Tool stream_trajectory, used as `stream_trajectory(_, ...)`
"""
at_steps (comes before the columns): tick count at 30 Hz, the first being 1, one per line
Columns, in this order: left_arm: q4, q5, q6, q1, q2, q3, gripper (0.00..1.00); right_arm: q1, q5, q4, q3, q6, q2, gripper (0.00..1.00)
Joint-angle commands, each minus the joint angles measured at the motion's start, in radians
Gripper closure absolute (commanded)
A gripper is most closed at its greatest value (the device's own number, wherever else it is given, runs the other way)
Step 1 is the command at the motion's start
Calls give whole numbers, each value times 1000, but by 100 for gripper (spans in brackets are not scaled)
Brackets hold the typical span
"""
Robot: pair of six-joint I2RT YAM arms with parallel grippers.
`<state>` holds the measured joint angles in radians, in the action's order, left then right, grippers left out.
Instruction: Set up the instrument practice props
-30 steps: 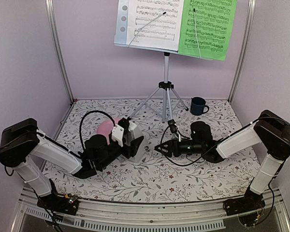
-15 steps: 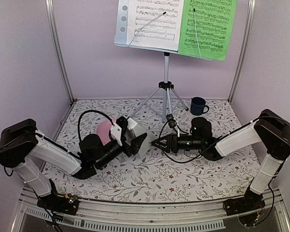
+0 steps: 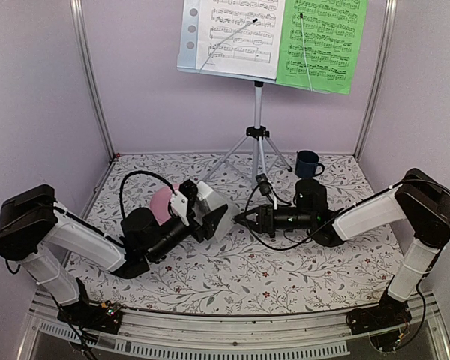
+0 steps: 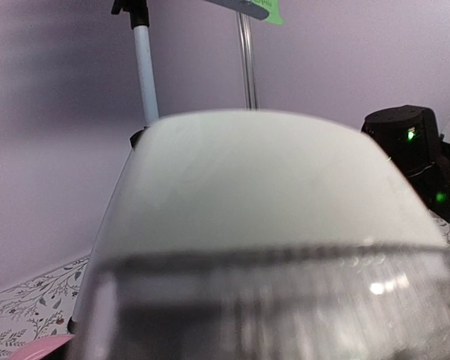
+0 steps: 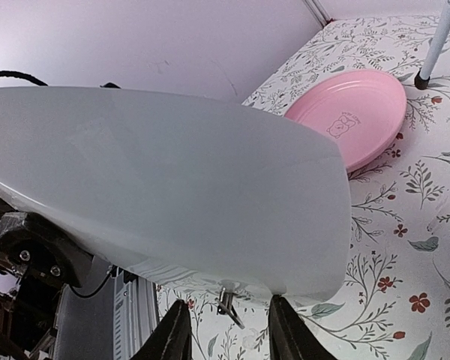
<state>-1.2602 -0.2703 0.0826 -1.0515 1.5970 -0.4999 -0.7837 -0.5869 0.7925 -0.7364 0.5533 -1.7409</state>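
Note:
The white metronome point(image 3: 214, 214) is off the table and tilted, with my left gripper point(image 3: 193, 215) shut on it. It fills the left wrist view point(image 4: 262, 187), hiding the fingers. My right gripper point(image 3: 238, 219) points left at its base, open. In the right wrist view the metronome point(image 5: 157, 180) looms over my right gripper point(image 5: 226, 301). A small metal key point(image 5: 229, 304) sticks out between the two black fingers, touched by neither. The music stand point(image 3: 258, 135) stands at the back, holding a white sheet point(image 3: 236, 34) and a green sheet point(image 3: 322, 37).
A pink plate point(image 3: 160, 201) lies behind the left gripper, also seen as the pink plate point(image 5: 360, 124) past the metronome. A dark blue mug point(image 3: 307, 163) stands at the back right, next to the tripod legs. Purple walls close in the floral table point(image 3: 232, 281).
My left gripper raised and tilted the metronome slightly up and to the right. My right gripper moved left up to its base, and its jaws narrowed.

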Motion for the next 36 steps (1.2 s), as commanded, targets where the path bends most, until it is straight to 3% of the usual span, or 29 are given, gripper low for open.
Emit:
stream_trajectory(1, -142, 13, 15, -24, -42, -33, 87, -21, -9, -11, -38, -9, -21, 63)
stream_trajectory(13, -139, -3, 19, -25, -31, -43, 87, -39, 10, -41, -49, -25, -19, 71)
stream_trajectory(24, -165, 13, 34, -28, -34, -33, 88, -36, 58, -53, -53, 0, -7, 96)
stream_trajectory(26, -179, 15, 42, -29, -34, -28, 88, -31, 58, -48, -54, 24, -4, 100)
stream_trajectory(36, -376, 59, 153, -59, -6, 39, 88, 29, 23, 161, -5, 276, -3, 100)
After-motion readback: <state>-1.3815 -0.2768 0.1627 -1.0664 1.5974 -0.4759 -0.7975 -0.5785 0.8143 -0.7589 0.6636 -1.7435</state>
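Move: The left gripper already holds the white metronome tilted in the air. The small metal key on its underside is about 1 cm left and 1 cm back of the right fingertips, at their height. The metronome body's middle is some 5 cm left of the right hand, 1 cm ahead and 3 cm higher. The pink plate lies roughly 22 cm ahead, 21 cm left and 16 cm below. From the left hand, the key is about 6 cm right and 5 cm lower. Ease the right gripper about 1 cm left and slightly back onto the metronome's metal key, closing the part-open fingers to almost shut so they pinch it, while the left gripper keeps the body still. Then raise both hands together, the left about 2 cm and a little back with its fingertips tipping up some 5 degrees, the right about 1.5 cm. ##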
